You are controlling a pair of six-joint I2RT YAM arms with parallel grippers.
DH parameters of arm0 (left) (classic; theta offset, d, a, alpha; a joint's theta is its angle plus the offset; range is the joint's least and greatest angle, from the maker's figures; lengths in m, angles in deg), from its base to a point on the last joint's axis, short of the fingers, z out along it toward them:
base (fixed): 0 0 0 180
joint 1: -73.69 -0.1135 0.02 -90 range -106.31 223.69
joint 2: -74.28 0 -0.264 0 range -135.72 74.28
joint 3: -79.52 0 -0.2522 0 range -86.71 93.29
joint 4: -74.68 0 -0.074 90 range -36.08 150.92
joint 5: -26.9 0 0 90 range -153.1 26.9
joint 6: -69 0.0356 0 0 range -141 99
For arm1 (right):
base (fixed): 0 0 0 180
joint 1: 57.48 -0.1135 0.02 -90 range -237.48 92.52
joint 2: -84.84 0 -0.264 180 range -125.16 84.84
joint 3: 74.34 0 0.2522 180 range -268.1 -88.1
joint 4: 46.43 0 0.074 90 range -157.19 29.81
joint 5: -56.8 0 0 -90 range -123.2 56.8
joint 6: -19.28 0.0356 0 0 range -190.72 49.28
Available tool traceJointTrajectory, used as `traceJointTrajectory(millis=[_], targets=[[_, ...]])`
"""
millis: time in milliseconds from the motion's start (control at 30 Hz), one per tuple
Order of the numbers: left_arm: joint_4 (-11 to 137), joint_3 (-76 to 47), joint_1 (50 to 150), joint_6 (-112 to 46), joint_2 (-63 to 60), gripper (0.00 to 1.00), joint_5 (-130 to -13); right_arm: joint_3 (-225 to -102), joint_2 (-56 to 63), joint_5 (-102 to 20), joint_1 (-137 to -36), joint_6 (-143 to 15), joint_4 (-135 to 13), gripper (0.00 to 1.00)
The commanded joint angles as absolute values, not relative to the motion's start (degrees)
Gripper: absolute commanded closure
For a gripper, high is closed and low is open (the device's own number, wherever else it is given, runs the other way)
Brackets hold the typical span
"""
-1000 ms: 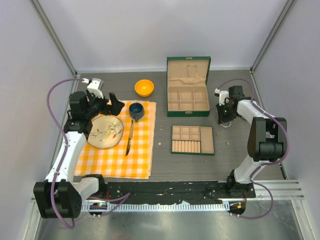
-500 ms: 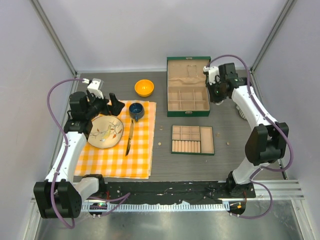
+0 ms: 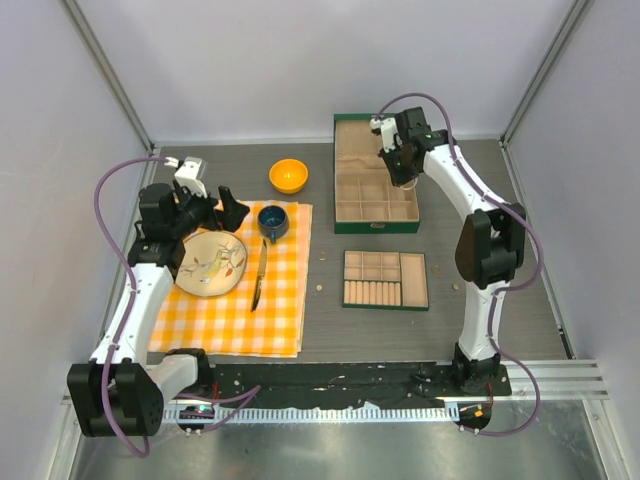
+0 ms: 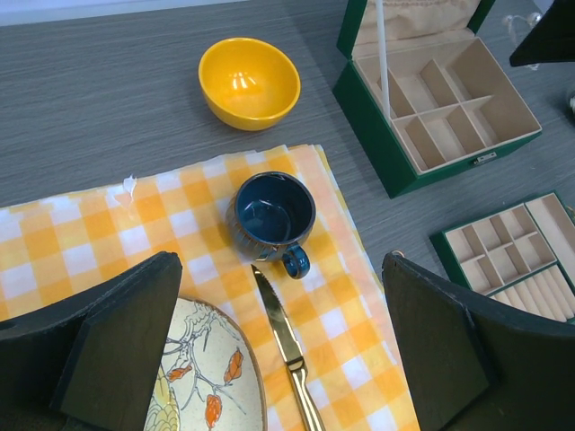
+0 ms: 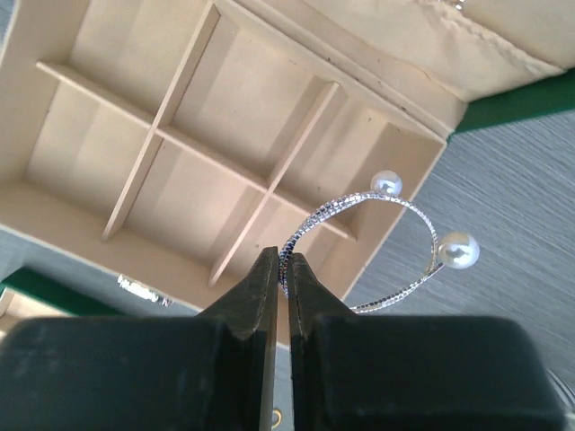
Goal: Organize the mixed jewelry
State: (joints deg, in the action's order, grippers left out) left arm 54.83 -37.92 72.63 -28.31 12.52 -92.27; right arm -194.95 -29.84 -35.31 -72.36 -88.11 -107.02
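Note:
My right gripper [image 5: 284, 262] is shut on a thin silvery hoop bracelet [image 5: 329, 212] that ends in two pearls. It hangs over the right-hand compartments of the open green jewelry box [image 5: 162, 135]. From above, the right gripper [image 3: 400, 166] is over that box [image 3: 376, 226] at the back of the table. A few tiny pale pieces [image 3: 316, 290] lie on the dark table near the green compartment tray [image 3: 385, 306]. My left gripper [image 3: 215, 210] stands wide open over the checked cloth, with nothing between its fingers [image 4: 117, 332].
On the orange checked cloth [image 3: 240, 310] lie a painted plate [image 3: 211, 263], a knife [image 3: 258, 275] and a dark blue cup [image 3: 272, 221]. An orange bowl [image 3: 288, 175] stands behind the cloth. Walls close in the table on three sides.
My right arm has swung from the table's right side leftward and back, carrying the bracelet over the open box. The left arm has not moved.

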Motion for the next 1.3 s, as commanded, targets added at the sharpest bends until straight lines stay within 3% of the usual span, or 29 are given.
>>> traceJointTrajectory(millis=[0, 467, 1267], targets=[[57.2, -37.8, 72.3, -28.6, 13.5, 0.0, -92.3, -201.0, -33.0, -34.3, -73.2, -87.3, -107.7, 0.99], [57.2, -37.9, 72.4, -28.4, 13.3, 0.0, -92.1, -202.9, -40.3, -35.9, -73.3, -87.6, -106.0, 0.99], [57.3, -38.1, 72.4, -28.3, 13.1, 0.0, -92.1, -202.6, -42.9, -33.4, -73.3, -90.5, -102.7, 0.99]])
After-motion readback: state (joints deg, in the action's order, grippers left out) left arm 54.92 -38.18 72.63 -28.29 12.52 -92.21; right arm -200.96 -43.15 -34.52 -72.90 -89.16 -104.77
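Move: My right hand already holds the pearl bracelet. The far right compartment of the open green box lies about 7 cm ahead of that hand, 2 cm to its right and 9 cm below. The near right compartment is straight below, 2 cm to the right; the far middle one is 7 cm ahead and 5 cm left. The flat tray sits some 24 cm back and 5 cm left. From my idle left hand the far right compartment is about 20 cm ahead, 42 cm right and 18 cm below. I lower the bracelet with my right hand some 7 cm towards the far right compartment, also easing about 3 cm forward, quick at first, then slower; near the end I stop sinking and only creep forward. My closed fingertips keep their pinch on the rim, the wrist tipping them roughly 5 degrees more downward. ##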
